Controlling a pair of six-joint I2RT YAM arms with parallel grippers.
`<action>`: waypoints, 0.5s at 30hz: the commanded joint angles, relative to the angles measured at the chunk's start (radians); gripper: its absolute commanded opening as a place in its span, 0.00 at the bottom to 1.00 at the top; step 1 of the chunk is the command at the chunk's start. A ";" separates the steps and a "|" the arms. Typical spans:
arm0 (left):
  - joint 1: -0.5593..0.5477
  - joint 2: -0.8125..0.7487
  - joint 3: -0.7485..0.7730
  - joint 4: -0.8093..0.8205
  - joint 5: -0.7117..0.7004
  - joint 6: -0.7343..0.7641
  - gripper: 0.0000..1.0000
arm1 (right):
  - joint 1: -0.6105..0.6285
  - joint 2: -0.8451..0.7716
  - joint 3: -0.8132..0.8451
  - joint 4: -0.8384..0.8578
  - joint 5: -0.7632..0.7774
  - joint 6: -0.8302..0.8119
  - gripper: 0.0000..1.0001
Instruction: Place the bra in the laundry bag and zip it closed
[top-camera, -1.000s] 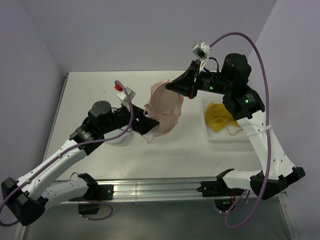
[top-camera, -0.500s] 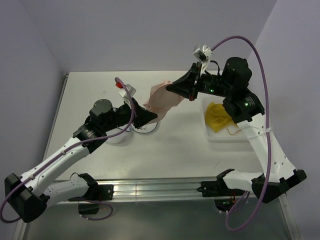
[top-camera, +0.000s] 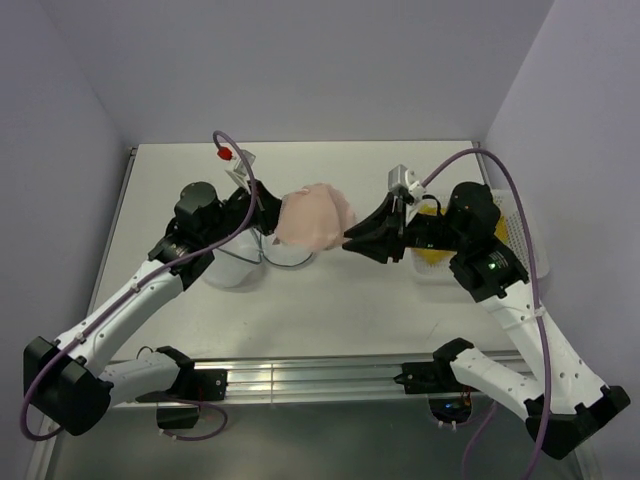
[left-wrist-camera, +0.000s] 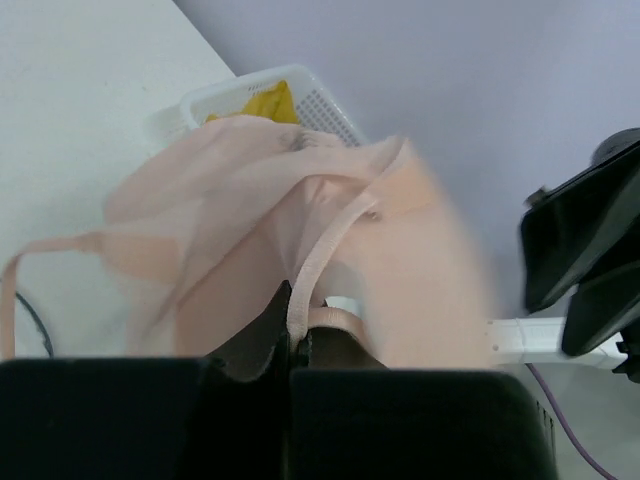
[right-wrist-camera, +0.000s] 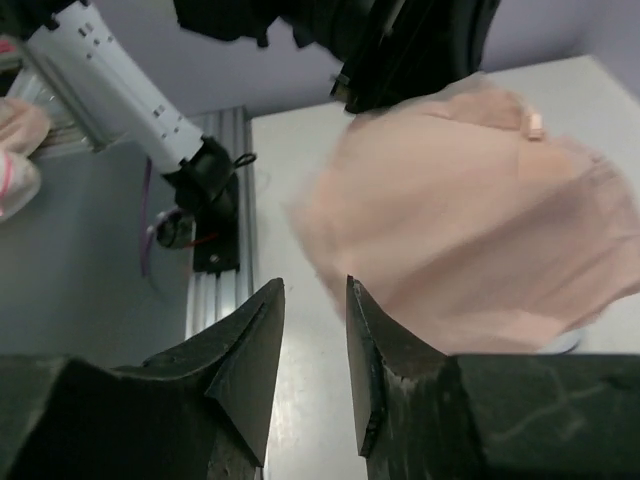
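The pale pink bra (top-camera: 315, 215) hangs bunched in the air from my left gripper (top-camera: 273, 216), which is shut on a strap (left-wrist-camera: 318, 262). In the left wrist view the bra (left-wrist-camera: 230, 240) fills the middle, above my left gripper (left-wrist-camera: 297, 338). The laundry bag (top-camera: 236, 268), translucent white mesh with a dark zip rim (top-camera: 291, 261), lies on the table below the left arm and the bra. My right gripper (top-camera: 347, 243) is open and empty just right of the bra. In the right wrist view its jaws (right-wrist-camera: 315, 300) stand apart, with the bra (right-wrist-camera: 470, 225) close in front.
A white lattice basket (top-camera: 520, 240) with a yellow garment (top-camera: 432, 250) stands at the right, partly behind the right arm. It also shows in the left wrist view (left-wrist-camera: 320, 100). The aluminium rail (top-camera: 320, 380) runs along the near table edge.
The right gripper has let go of the bra and dropped lower, toward the near side. The left gripper has swung up and back with the bra, which now hangs bunched from it alone.
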 joint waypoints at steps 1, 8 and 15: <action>0.011 -0.013 0.070 0.072 0.052 -0.032 0.00 | 0.045 0.011 -0.039 0.022 -0.036 -0.046 0.39; 0.011 -0.064 0.082 -0.021 0.020 0.060 0.00 | 0.062 0.042 0.017 -0.061 0.180 -0.045 0.68; 0.011 -0.093 0.131 -0.305 0.031 0.239 0.00 | 0.061 0.126 0.114 -0.076 0.237 -0.059 0.82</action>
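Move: The left gripper already holds the bra by its strap. The open laundry bag lies about 7 cm ahead, 14 cm left and some 31 cm below it; the bag's round lid is roughly 11 cm ahead, straight below sideways. From the right gripper, already off the cloth, the bra's middle is about 4 cm ahead, 8 cm left and 6 cm lower; the lid is 19 cm ahead, 13 cm left and 36 cm below. Keep the left gripper shut on the bra's strap, lift it slightly, then ease it about 1.5 cm left and a little back. Drop the right gripper some 4 cm, then swing it forward about as far past where it began, rising slightly, and spread its fingers from a third to about four fifths open beside the loose cloth, without touching it. ##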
